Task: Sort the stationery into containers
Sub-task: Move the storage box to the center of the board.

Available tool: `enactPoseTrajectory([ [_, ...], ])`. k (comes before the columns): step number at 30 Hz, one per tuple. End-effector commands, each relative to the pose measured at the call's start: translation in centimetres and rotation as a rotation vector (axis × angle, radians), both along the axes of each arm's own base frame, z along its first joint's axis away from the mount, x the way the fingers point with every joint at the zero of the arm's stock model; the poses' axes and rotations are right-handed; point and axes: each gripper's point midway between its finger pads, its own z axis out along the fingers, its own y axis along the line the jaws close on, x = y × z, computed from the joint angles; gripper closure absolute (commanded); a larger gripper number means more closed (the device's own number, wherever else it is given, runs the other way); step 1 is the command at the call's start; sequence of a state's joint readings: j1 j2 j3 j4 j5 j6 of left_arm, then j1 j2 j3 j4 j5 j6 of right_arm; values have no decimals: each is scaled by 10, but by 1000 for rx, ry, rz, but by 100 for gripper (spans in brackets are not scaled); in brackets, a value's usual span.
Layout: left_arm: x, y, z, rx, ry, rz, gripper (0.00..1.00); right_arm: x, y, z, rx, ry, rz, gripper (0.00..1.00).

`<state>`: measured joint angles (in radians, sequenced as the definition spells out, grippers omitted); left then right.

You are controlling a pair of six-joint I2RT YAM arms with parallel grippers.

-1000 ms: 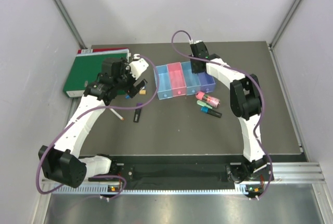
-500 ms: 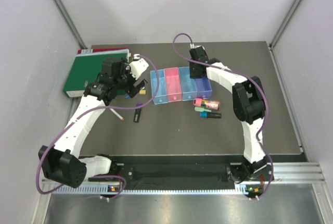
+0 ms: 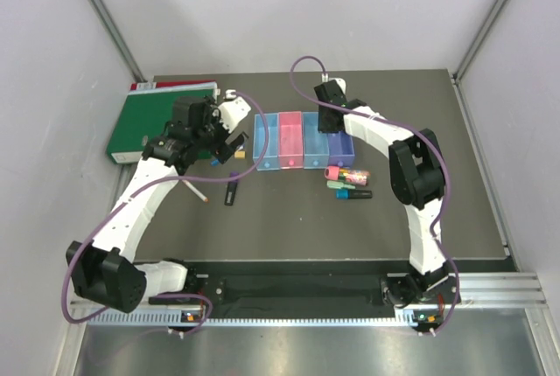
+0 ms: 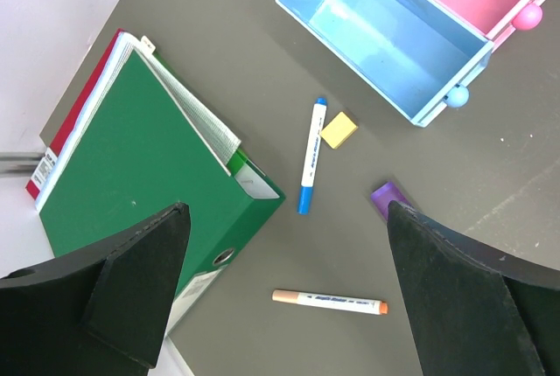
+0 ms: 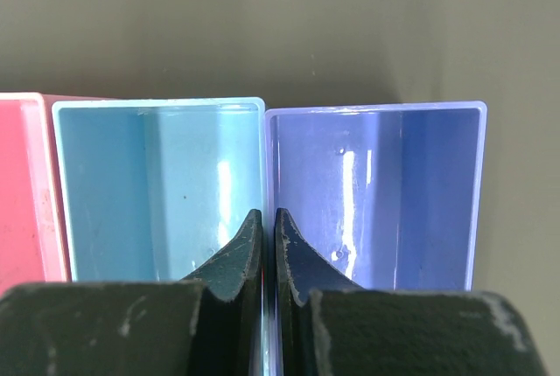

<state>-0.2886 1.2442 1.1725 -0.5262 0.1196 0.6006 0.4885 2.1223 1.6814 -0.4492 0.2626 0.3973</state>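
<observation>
The containers [image 3: 290,140] are four joined bins in a row: light blue, pink, light blue, purple. My right gripper [image 5: 269,214] is shut on the shared wall between the light blue bin [image 5: 149,184] and the purple bin [image 5: 394,184]. My left gripper [image 4: 287,219] hangs open above loose stationery: a blue-ended pen [image 4: 310,156], an orange-ended pen [image 4: 329,301], a yellow piece [image 4: 339,130] and a purple piece [image 4: 391,197]. A black marker [image 3: 231,193] lies nearby. Pink, green and black markers [image 3: 343,182] lie in front of the purple bin.
A large green binder [image 3: 153,129] lies at the table's back left, close under my left arm. Grey walls close in the table on three sides. The arm bases sit on a rail [image 3: 297,293] at the near edge.
My right gripper has dragged the row of containers to the left and squared it up. The marker cluster shifted slightly left. The left arm has stayed put.
</observation>
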Motion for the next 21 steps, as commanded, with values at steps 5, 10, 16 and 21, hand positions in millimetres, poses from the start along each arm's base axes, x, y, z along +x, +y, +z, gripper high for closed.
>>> enactPoseTrajectory([
  [5, 13, -5, 26, -35, -77, -8, 1, -47, -28, -41, -84, 185, -82, 100],
  [10, 14, -6, 26, -46, -76, -5, 1, -40, -20, -34, -85, 155, -10, 95],
  [16, 12, -6, 26, -49, -78, -7, 1, -14, 1, 3, -70, 50, 134, 56],
  [21, 8, -6, 34, -59, -97, -8, 1, 3, 20, 55, -63, -78, 262, 18],
])
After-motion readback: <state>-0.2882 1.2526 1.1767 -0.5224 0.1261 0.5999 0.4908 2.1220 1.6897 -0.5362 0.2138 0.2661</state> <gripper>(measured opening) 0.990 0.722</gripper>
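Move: The right hand still pinches the wall between the storage box's right-hand blue and indigo compartments; the box's middle lies about 8 cm left, 5 cm back and 3 cm below. The pink-capped bottle is some 16 cm back and 6 cm right, the blue-capped marker about 21 cm back and 8 cm right. From the left hand, the box's middle is roughly 20 cm right, 8 cm ahead and 20 cm below. The right fingers open wide, letting go of the divider wall while easing back about 2 cm, turning slightly counter-clockwise. ##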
